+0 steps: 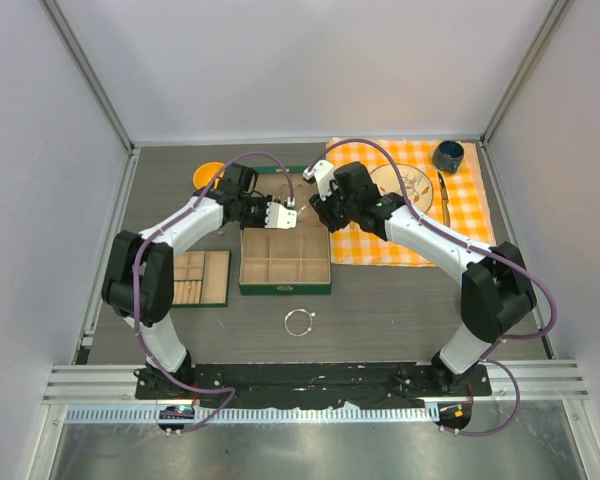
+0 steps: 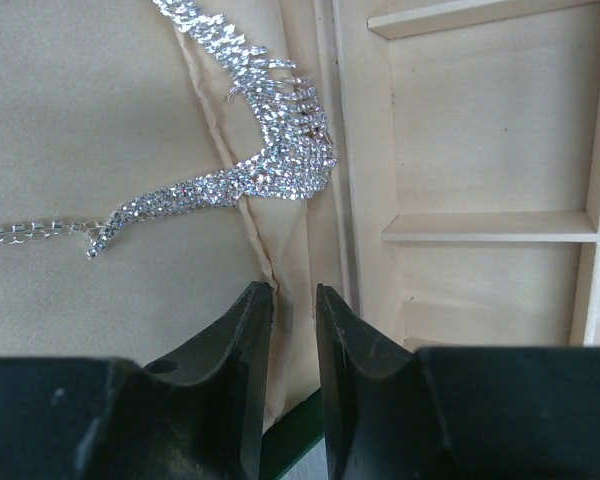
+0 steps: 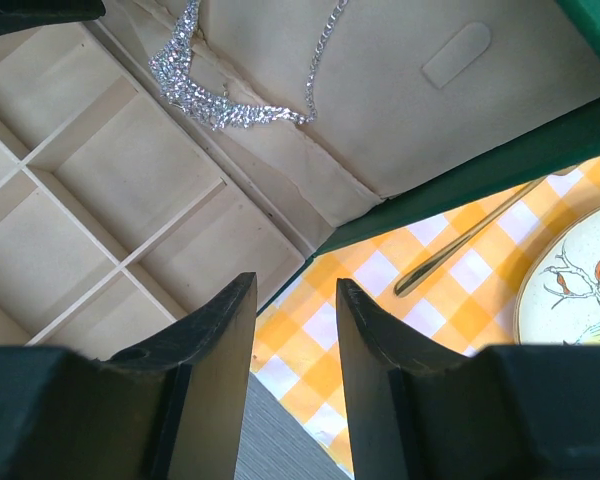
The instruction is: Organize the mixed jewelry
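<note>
A sparkling silver necklace [image 2: 270, 150] lies against the beige lining of the open lid [image 3: 400, 120] of the green jewelry box [image 1: 285, 288]. It also shows in the right wrist view as a glittering V, the necklace [image 3: 205, 95]. My left gripper [image 2: 293, 290] hovers just below it, its jaws a narrow gap apart with nothing between them. Over the box's right corner and the checked cloth, my right gripper [image 3: 295, 285] stands open and empty. A thin silver bangle [image 1: 298, 322] lies on the table in front of the box. Both grippers [image 1: 283, 215] [image 1: 317, 200] meet above the box's back edge.
The box's beige compartments [image 2: 480, 130] show nothing in them. An orange checked cloth [image 1: 420, 245] at the right carries a plate [image 1: 410, 185], a gold fork [image 3: 460, 250] and a dark cup [image 1: 447, 156]. A second tray [image 1: 202, 278] sits left of the box, and an orange bowl [image 1: 209, 174] behind it.
</note>
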### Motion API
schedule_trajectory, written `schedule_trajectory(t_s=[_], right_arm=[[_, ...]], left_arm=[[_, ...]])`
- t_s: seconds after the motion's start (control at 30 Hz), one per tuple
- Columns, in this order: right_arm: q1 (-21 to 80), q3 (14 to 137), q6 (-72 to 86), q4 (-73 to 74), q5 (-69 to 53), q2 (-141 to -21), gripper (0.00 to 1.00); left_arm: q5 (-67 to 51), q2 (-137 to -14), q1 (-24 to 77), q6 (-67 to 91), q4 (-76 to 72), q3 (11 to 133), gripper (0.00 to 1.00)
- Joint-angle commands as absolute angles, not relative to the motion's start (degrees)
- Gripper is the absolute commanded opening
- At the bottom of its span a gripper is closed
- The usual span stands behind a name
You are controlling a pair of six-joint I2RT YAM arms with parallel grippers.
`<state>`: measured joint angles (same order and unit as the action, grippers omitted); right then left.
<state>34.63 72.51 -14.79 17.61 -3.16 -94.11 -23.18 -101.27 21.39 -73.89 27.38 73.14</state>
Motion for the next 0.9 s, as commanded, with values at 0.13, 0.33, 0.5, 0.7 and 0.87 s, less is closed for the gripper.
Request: schedule_trajectory(t_s=[0.13, 0.33, 0.5, 0.7, 0.87], right_arm=[[34.37, 72.33, -14.06, 15.03, -3.87, -91.67, 0.43], [34.37, 72.33, -13.97, 15.12, -4.04, -91.76, 0.43], [34.37, 72.25, -13.97, 15.03, -4.04, -91.84, 0.43], [34.28, 72.33, -13.89, 15.12, -4.22, -91.85, 0.43], [34.28, 73.21, -13.01, 15.47, -5.62, -92.37, 0.43]], left_arm=[[-20.83, -99.58, 22.15, -72.51, 23.39, 71.37, 0.27], [-20.13, -99.67, 22.5, -71.63, 20.66, 70.14, 0.22], [-20.04, -98.97, 22.85, -70.84, 19.34, 69.08, 0.12], [-19.6, -97.74, 23.29, -70.75, 18.28, 66.98, 0.0], [-19.77, -95.72, 23.38, -69.87, 18.19, 66.01, 0.0]])
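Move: The left fingers hang part-open just over the gathered rim of the fabric pocket in the box's open lid, the rim about 1 cm ahead and 1 cm down. The necklace lies draped over that rim, some 6 cm to the right and 1 cm ahead. The compartment tray is centred about 9 cm back and 3 cm right. From the idle right hand that spot on the rim is roughly 14 cm left, 3 cm ahead and 6 cm lower. The left hand eases forward about 1 cm, shuts its fingers on the pocket rim, then draws back nearly as far. ##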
